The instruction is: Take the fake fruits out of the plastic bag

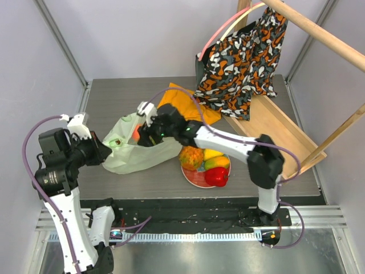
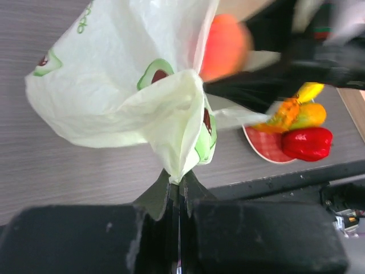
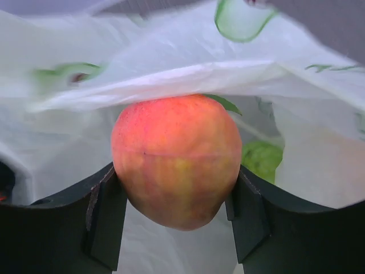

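The pale-green plastic bag [image 1: 134, 154] lies left of centre on the table, its mouth toward the right arm. My left gripper [image 1: 105, 153] is shut on a pinched fold of the bag [image 2: 171, 114], right at the fingertips [image 2: 179, 181]. My right gripper [image 3: 175, 182] reaches into the bag's mouth [image 1: 144, 134] and is shut on a peach [image 3: 177, 160], one finger on each side. A green round fruit [image 3: 262, 161] lies deeper inside the bag. An orange pineapple [image 1: 191, 157], a yellow mango [image 1: 212, 154] and a red pepper [image 1: 217, 177] rest on the red plate [image 1: 191, 178].
An orange cloth [image 1: 188, 105] lies behind the bag. An orange-black patterned fabric bag [image 1: 242, 63] hangs from a wooden rack [image 1: 274, 123] at the back right. The red plate [image 2: 262, 149] sits near the table's front edge, by the black rail [image 1: 199, 205].
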Controlling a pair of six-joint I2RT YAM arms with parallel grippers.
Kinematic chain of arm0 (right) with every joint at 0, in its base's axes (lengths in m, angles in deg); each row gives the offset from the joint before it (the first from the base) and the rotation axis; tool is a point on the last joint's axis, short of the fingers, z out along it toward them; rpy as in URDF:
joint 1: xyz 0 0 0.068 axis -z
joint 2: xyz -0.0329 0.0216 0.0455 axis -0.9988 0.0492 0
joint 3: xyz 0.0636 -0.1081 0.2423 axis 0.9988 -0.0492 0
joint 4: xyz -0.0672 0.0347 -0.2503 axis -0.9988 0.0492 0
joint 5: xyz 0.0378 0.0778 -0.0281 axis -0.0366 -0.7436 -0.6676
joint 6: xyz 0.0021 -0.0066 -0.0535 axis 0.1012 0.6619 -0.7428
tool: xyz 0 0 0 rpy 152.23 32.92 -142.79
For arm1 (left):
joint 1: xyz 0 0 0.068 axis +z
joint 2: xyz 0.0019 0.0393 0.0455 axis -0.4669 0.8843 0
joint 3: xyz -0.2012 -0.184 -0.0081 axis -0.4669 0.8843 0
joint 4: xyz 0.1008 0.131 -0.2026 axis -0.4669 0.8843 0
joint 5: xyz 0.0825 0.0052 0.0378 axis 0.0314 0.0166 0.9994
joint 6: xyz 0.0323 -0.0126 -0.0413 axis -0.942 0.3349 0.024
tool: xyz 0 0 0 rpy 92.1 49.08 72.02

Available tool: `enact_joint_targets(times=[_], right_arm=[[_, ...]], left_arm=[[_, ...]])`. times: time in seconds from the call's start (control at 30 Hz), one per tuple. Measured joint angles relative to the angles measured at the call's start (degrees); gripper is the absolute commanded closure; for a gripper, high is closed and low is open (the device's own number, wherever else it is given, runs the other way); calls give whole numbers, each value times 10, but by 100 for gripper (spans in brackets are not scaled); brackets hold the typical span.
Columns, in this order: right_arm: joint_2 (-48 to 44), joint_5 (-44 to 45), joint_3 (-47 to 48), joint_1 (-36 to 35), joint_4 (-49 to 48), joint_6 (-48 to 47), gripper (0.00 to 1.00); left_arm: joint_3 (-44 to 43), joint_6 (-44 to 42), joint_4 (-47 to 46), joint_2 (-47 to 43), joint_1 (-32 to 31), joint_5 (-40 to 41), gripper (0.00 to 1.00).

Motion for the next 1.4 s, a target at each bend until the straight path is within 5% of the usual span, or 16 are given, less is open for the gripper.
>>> enact_joint_targets(times=[0.2, 0.43, 0.7, 0.93, 1.4], right_arm=[[-134, -104, -54, 30, -27, -7, 83], [-182, -176, -95, 34, 6, -69, 83], [-378, -194, -212, 43, 215, -385, 81], [-436, -171, -299, 34, 374, -659, 79], [-391, -32, -334, -48, 447, -887, 75]], left_arm=[[0, 12, -52, 32, 0, 38, 100], [0, 24, -100, 61, 0, 80, 100], [0, 30, -117, 85, 0, 95, 100], [0, 30, -123, 84, 0, 96, 100], [25, 24, -118, 61, 0, 96, 100]])
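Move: The right hand already grips the peach just inside the bag's mouth, with the bag's body below it and some 5 cm to its left. The plate is about 22 cm to its right, 8 cm back and 16 cm below; on the plate the pineapple sits 16 cm right and 4 cm back of the hand, the red pepper 27 cm right and 11 cm back. From the left hand, which pinches the bag's closed end, the plate is about 35 cm right, 5 cm ahead and 29 cm down. Keeping its grip on the peach, the right hand first lifts it about 10 cm up out of the bag, then swings it right and back towards the plate, some 23 cm right and 15 cm back in all, sinking over the second half while the wrist turns roughly 90 degrees from pointing left to pointing steeply down over the plate's near side. Meanwhile the left hand, fingers still shut on the bag's end, draws it about 6 cm forward and 4 cm left, then stays nearly in place. ##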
